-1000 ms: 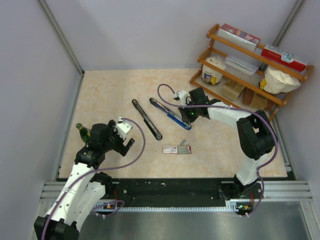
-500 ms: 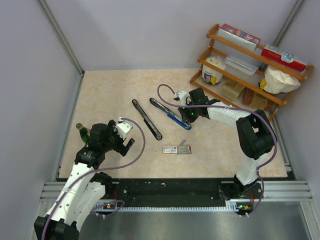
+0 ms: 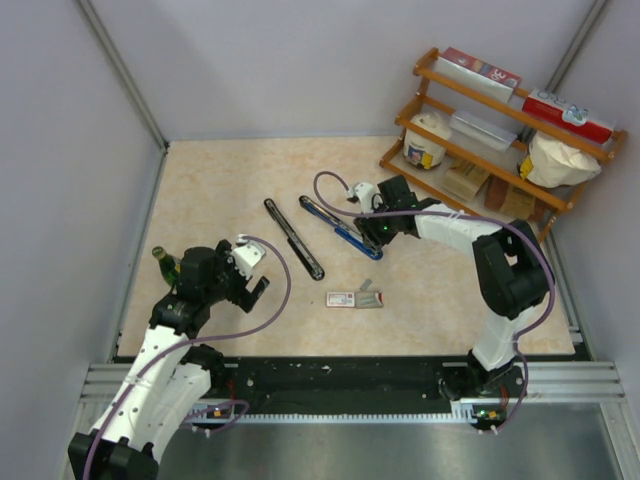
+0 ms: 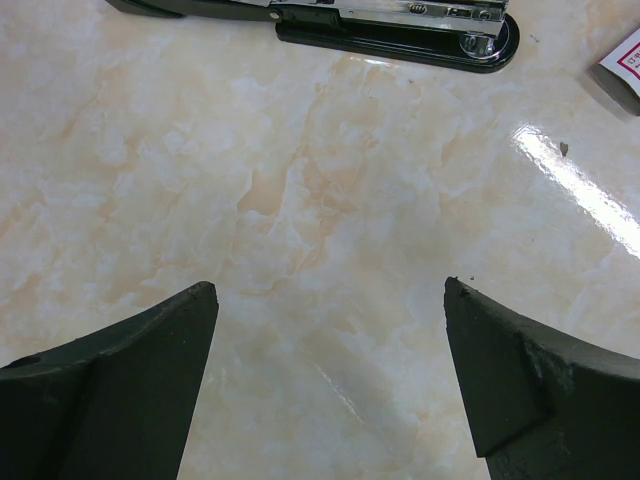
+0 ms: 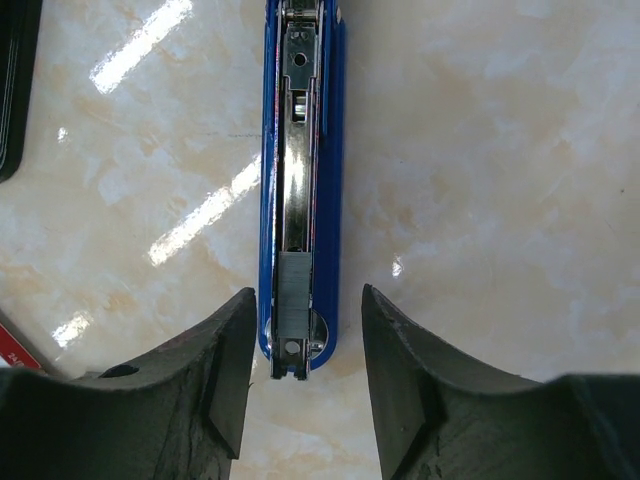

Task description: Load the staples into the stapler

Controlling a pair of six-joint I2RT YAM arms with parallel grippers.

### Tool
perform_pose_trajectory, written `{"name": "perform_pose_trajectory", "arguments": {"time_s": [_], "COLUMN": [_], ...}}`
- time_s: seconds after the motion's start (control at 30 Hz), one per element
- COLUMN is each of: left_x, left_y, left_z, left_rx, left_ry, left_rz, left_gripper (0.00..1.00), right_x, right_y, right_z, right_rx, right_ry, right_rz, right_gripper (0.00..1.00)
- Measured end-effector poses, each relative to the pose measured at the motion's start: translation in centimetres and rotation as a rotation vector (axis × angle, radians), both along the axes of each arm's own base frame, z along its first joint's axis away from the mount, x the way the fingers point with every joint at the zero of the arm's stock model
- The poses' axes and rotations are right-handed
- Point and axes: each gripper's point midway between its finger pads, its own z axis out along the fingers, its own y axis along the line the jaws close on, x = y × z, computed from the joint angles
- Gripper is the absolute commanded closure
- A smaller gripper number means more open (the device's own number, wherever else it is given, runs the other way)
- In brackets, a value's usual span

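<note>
A blue stapler (image 5: 300, 150) lies opened flat on the table, also in the top view (image 3: 340, 228). A short grey strip of staples (image 5: 295, 285) sits in its metal channel near the close end. My right gripper (image 5: 307, 295) is open, one finger on each side of that end, apart from the stapler's sides. In the top view it (image 3: 378, 232) is at the stapler's right end. The white staple box with red print (image 3: 343, 298) lies nearer the front, a small grey piece (image 3: 372, 297) beside it. My left gripper (image 4: 330, 290) is open over bare table.
A black stapler (image 3: 293, 238) lies opened flat left of the blue one, its end at the top of the left wrist view (image 4: 400, 25). A wooden shelf (image 3: 500, 130) with containers stands at the back right. A green bottle (image 3: 165, 262) stands by the left arm.
My right gripper's jaws have spread apart at the end of the blue stapler. Neither arm has shifted, and the left gripper is as it was.
</note>
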Motion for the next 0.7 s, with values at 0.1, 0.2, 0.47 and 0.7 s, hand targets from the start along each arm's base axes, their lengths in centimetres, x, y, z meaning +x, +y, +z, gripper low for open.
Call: {"name": "perform_pose_trajectory", "arguments": {"time_s": [0.1,0.2,0.47,0.7], "left_x": [0.0,0.0,0.0,0.0], "left_y": [0.0,0.0,0.1,0.1], "left_z": [0.0,0.0,0.0,0.0], "left_rx": [0.000,0.000,0.000,0.000], "left_ry": [0.000,0.000,0.000,0.000], "left_rz": [0.001,0.002,0.003,0.004], "left_gripper": [0.01,0.01,0.01,0.01], "right_x": [0.1,0.2,-0.5,-3.4], "right_y": [-0.1,-0.1,-0.1,0.8], "right_z": [0.4,1.4,3.8,4.3], "right_rx": [-0.004,0.000,0.017,-0.061], "right_ry": [-0.017,-0.051,-0.128,-0.233], "right_rz": [0.011,0.028,0.113,0.338], "right_gripper": [0.49,0.45,0.36,0.21]}}
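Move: The blue stapler lies opened out beneath my right hand. Its middle is about 6 cm left, 3 cm ahead and 2 cm below, with the loaded end of its magazine just behind the fingertips. The black stapler is some 16 cm left, level with me; a loose staple strip lies 9 cm back and 1 cm left, the staple box 12 cm back and 3 cm left. From my left hand, the blue stapler is roughly 16 cm ahead and 18 cm right. My right hand backs out of the blue stapler: it rises about 4 cm off the magazine end, then draws back some 3 cm towards my base, speeding up as it goes. The already parted fingers spread to about three-quarters open while the wrist swings counter-clockwise about 20 degrees and the fingertips tilt up a little. ##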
